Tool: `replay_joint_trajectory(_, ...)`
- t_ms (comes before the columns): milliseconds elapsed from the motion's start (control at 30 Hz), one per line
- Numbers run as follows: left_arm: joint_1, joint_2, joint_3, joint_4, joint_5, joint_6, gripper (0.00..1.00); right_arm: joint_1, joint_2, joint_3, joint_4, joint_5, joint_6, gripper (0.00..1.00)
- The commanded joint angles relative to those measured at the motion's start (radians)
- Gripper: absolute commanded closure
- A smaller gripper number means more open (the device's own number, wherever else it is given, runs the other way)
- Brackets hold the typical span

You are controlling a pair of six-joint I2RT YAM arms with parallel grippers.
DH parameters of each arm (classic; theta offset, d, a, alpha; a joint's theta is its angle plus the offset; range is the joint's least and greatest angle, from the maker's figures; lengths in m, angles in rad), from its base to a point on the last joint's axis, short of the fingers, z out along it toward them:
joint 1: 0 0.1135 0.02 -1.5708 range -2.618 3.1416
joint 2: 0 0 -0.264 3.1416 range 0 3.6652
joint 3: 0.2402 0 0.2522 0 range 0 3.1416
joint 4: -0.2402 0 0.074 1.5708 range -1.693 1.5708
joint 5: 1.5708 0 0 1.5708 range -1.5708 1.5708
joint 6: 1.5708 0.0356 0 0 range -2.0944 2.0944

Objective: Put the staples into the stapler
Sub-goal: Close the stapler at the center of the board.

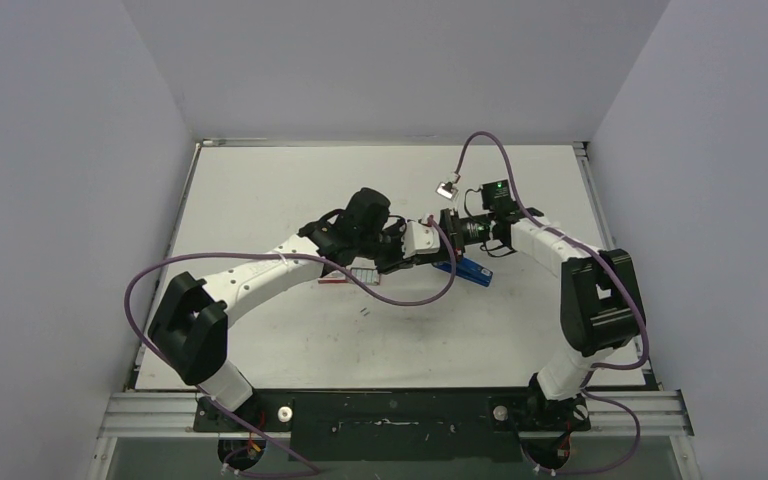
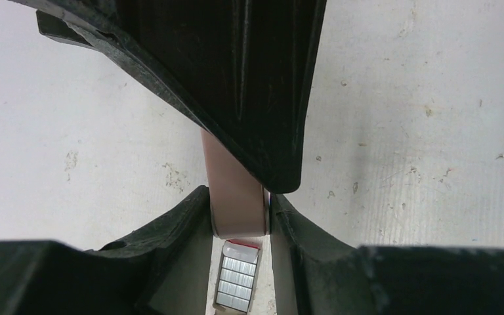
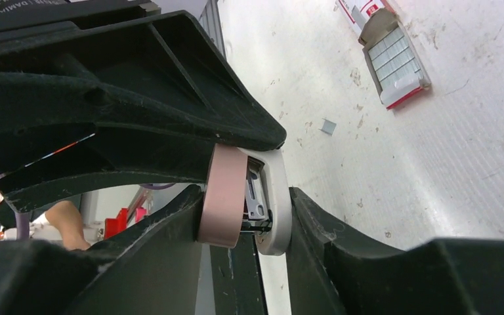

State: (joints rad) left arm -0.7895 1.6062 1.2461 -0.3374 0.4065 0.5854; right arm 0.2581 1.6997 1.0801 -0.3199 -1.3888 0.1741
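Note:
A small pink-and-white block (image 3: pixel 223 197) hangs above the table, with a metal channel and a black spring showing between its pink and white halves. My left gripper (image 2: pixel 238 216) is shut on the block (image 2: pixel 233 190) from one end. My right gripper (image 3: pixel 246 210) is shut on it from the other end, pink side on one finger and white side on the other. The open red-and-white box of staples (image 2: pixel 237 282) lies on the table below, with silvery strips showing inside (image 3: pixel 394 59). The slim blue stapler (image 1: pixel 470 270) lies on the table under my right gripper (image 1: pixel 438 232).
A loose bit of staple strip (image 3: pixel 328 126) lies on the table near the box. More loose staples (image 1: pixel 365 313) lie nearer the front. The purple cable of the left arm (image 1: pixel 400 295) loops over the table. Grey walls close in three sides.

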Motion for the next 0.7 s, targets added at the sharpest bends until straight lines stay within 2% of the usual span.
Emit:
replay_joint_trajectory(0,-0.004,-0.026,-0.001,0.040,-0.010,0.016,0.83,-0.009,-0.055,-0.023,0.159,-0.042,0.064,0.95)
replay_joint_trajectory(167,-0.005,-0.024,-0.005,0.042,-0.025,0.016,0.75,-0.011,-0.075,-0.043,0.199,-0.031,0.102,0.95)
replay_joint_trajectory(233,-0.005,-0.025,-0.007,0.042,-0.025,0.016,0.76,-0.011,-0.071,-0.041,0.204,-0.035,0.113,0.95)
replay_joint_trajectory(267,-0.005,-0.026,-0.008,0.043,-0.024,0.017,0.81,-0.011,-0.068,-0.040,0.206,-0.035,0.119,0.93)
replay_joint_trajectory(300,-0.005,-0.025,-0.009,0.042,-0.021,0.020,0.87,-0.011,-0.066,-0.039,0.208,-0.036,0.125,0.83)
replay_joint_trajectory(367,-0.006,-0.025,-0.008,0.038,-0.015,0.023,0.95,-0.009,-0.064,-0.035,0.209,-0.030,0.137,0.51)
replay_joint_trajectory(400,-0.006,-0.025,-0.006,0.038,-0.013,0.023,0.97,-0.005,-0.065,-0.033,0.209,-0.025,0.140,0.38)
replay_joint_trajectory(467,-0.009,-0.022,-0.002,0.036,-0.015,0.025,0.97,0.002,-0.066,-0.026,0.210,-0.017,0.150,0.20)
replay_joint_trajectory(533,-0.011,-0.022,0.000,0.037,-0.018,0.028,0.97,0.011,-0.064,-0.020,0.208,-0.014,0.155,0.13)
replay_joint_trajectory(667,-0.011,-0.021,-0.002,0.041,-0.027,0.026,0.97,0.017,-0.060,-0.016,0.201,-0.013,0.153,0.09)
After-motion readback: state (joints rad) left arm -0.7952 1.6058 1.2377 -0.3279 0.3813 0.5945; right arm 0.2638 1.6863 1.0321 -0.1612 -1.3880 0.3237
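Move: The pink stapler sits between the right hand's pads, lid uppermost, its middle about 2 cm to that hand's left and level with it; it lies some 1 cm to the right of the left hand's point, still in that grip. Counted from the right hand and about 14 cm below it, the staple box lies some 12 cm left, the loose staple strip 9 cm left and 7 cm back, and the blue stapler 12 cm right and 1 cm farther out. The right hand stays where it is, within about half a centimetre, and keeps the pink stapler's lid and base pinched together between its pads at first, then opens its fingers wide, from about 40 to 90 percent, and lets go of both sides without backing away. The left hand stays practically still and keeps its grip on the other end of the stapler. ##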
